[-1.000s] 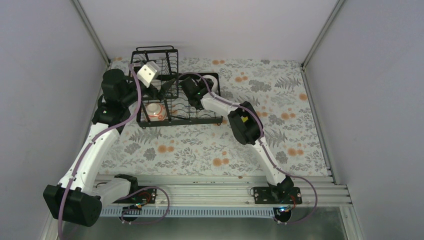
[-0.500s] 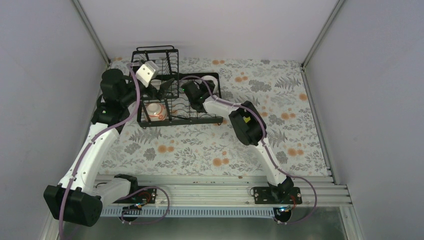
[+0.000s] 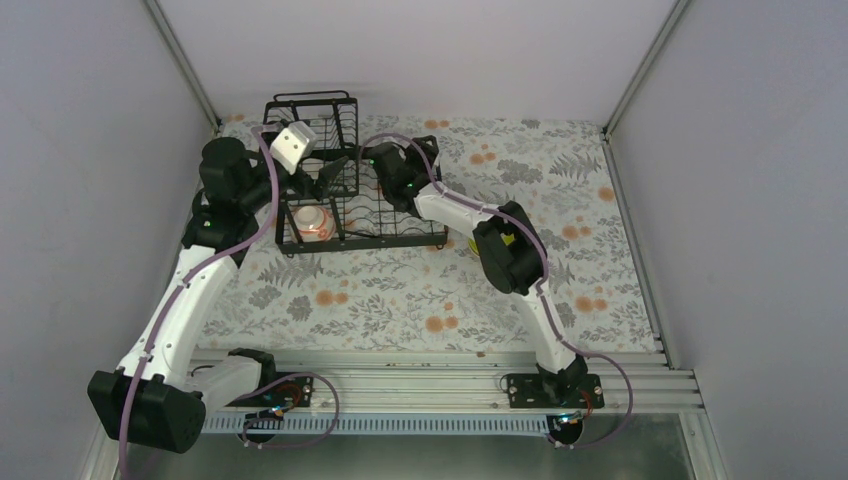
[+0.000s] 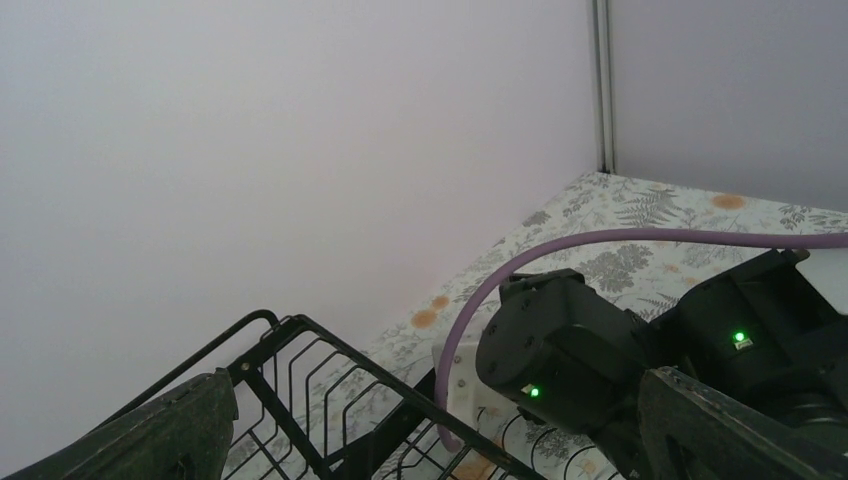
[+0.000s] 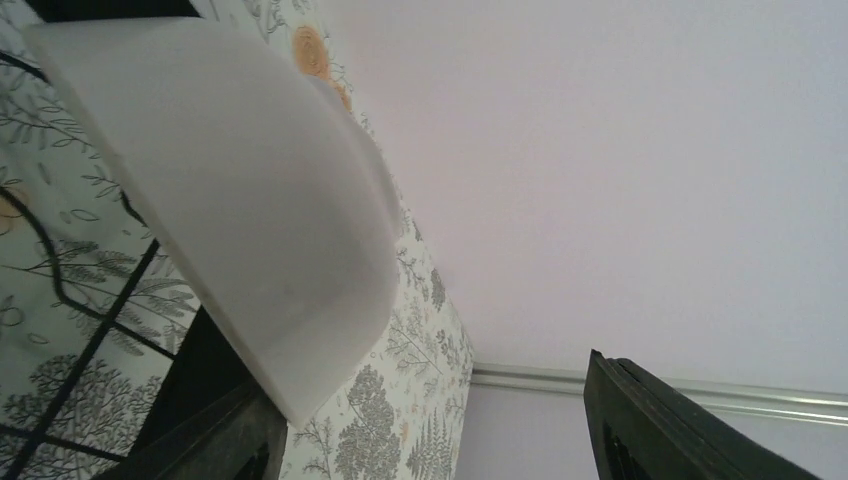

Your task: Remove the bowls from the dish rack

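Note:
The black wire dish rack [image 3: 352,232] stands at the back left, its taller basket [image 3: 312,112] toward the wall. A white bowl with a red-orange pattern [image 3: 312,221] sits in the rack's near left part. My left gripper [image 3: 336,170] hovers open over the rack; its fingers [image 4: 175,432] frame the rack wires [image 4: 300,385] and the other arm's wrist. My right gripper [image 3: 393,166] is low over the rack's right part, jaws apart. In the right wrist view a plain white bowl [image 5: 230,190] fills the left side, its wall right by the left finger [image 5: 215,440]. From above that bowl is hidden.
The floral tablecloth [image 3: 560,230] covers the table to the right and in front of the rack. White walls close the back and both sides. The right arm's elbow [image 3: 505,255] hangs above the cloth just right of the rack.
My right wrist has risen and moved slightly back over the rack, and it now covers the white bowl in the top view. Its elbow has shifted right. The left arm has barely moved.

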Controlling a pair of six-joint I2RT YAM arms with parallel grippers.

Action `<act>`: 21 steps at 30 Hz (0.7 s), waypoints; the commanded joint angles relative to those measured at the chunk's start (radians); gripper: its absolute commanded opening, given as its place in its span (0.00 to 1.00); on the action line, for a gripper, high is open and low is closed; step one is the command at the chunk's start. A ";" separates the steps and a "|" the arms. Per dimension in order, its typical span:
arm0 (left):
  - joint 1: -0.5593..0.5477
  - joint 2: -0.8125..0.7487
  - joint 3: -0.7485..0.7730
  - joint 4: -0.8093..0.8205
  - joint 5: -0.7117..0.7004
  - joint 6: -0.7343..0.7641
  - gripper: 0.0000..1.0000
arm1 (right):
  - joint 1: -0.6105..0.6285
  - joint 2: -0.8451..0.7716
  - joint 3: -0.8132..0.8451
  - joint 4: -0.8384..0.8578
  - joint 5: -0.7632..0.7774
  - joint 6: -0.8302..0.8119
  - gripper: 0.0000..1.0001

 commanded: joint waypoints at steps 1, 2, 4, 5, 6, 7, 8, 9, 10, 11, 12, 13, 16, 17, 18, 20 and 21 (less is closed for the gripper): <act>0.008 -0.018 0.010 0.022 0.025 -0.015 1.00 | -0.002 -0.031 -0.007 0.050 0.038 -0.015 0.73; 0.009 -0.019 0.009 0.023 0.026 -0.016 1.00 | -0.004 -0.028 -0.009 0.059 0.038 -0.020 0.73; 0.011 -0.022 0.006 0.023 0.028 -0.017 1.00 | -0.007 -0.017 -0.008 0.067 0.032 -0.024 0.72; 0.012 -0.024 0.005 0.022 0.030 -0.017 1.00 | -0.008 -0.010 -0.007 0.073 0.033 -0.026 0.71; 0.013 -0.025 0.003 0.022 0.032 -0.018 1.00 | -0.008 -0.002 -0.004 0.077 0.029 -0.026 0.71; 0.015 -0.027 0.002 0.022 0.034 -0.018 1.00 | -0.010 0.005 0.000 0.081 0.027 -0.027 0.70; 0.015 -0.029 0.000 0.022 0.036 -0.018 1.00 | -0.011 0.013 0.004 0.092 0.030 -0.033 0.68; 0.016 -0.031 -0.002 0.024 0.036 -0.019 1.00 | -0.015 0.024 0.005 0.104 0.031 -0.042 0.65; 0.018 -0.032 -0.004 0.026 0.037 -0.021 1.00 | -0.017 0.029 0.003 0.122 0.038 -0.056 0.61; 0.020 -0.033 -0.005 0.027 0.039 -0.021 1.00 | -0.018 0.034 -0.002 0.156 0.048 -0.075 0.57; 0.021 -0.033 -0.007 0.027 0.040 -0.021 1.00 | -0.019 0.035 -0.009 0.179 0.051 -0.092 0.54; 0.022 -0.033 -0.007 0.028 0.041 -0.023 1.00 | -0.019 0.035 -0.015 0.201 0.050 -0.106 0.51; 0.023 -0.033 -0.010 0.032 0.044 -0.024 1.00 | -0.021 0.033 -0.029 0.251 0.054 -0.142 0.46; 0.025 -0.032 -0.010 0.033 0.046 -0.024 1.00 | -0.022 0.032 -0.034 0.266 0.056 -0.153 0.44; 0.025 -0.032 -0.010 0.032 0.048 -0.026 1.00 | -0.022 0.033 -0.041 0.284 0.057 -0.167 0.42; 0.026 -0.032 -0.010 0.033 0.049 -0.026 1.00 | -0.022 0.032 -0.064 0.329 0.065 -0.196 0.36; 0.026 -0.031 -0.010 0.034 0.050 -0.027 1.00 | -0.022 0.031 -0.078 0.362 0.070 -0.216 0.34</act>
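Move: The white bowl sits tilted at the back right of the dish rack, about 3 cm ahead of the right hand, 4 cm to its left and 6 cm below. The green bowl is some 19 cm back, 14 cm right and 12 cm below; the patterned bowl is 15 cm back, 25 cm left and 10 cm below. From the left hand, the white bowl lies roughly 15 cm ahead, 22 cm right and 29 cm below. The right hand eases about 1.5 cm forward above the rack, fingers closing about halfway, clear of the white bowl. ##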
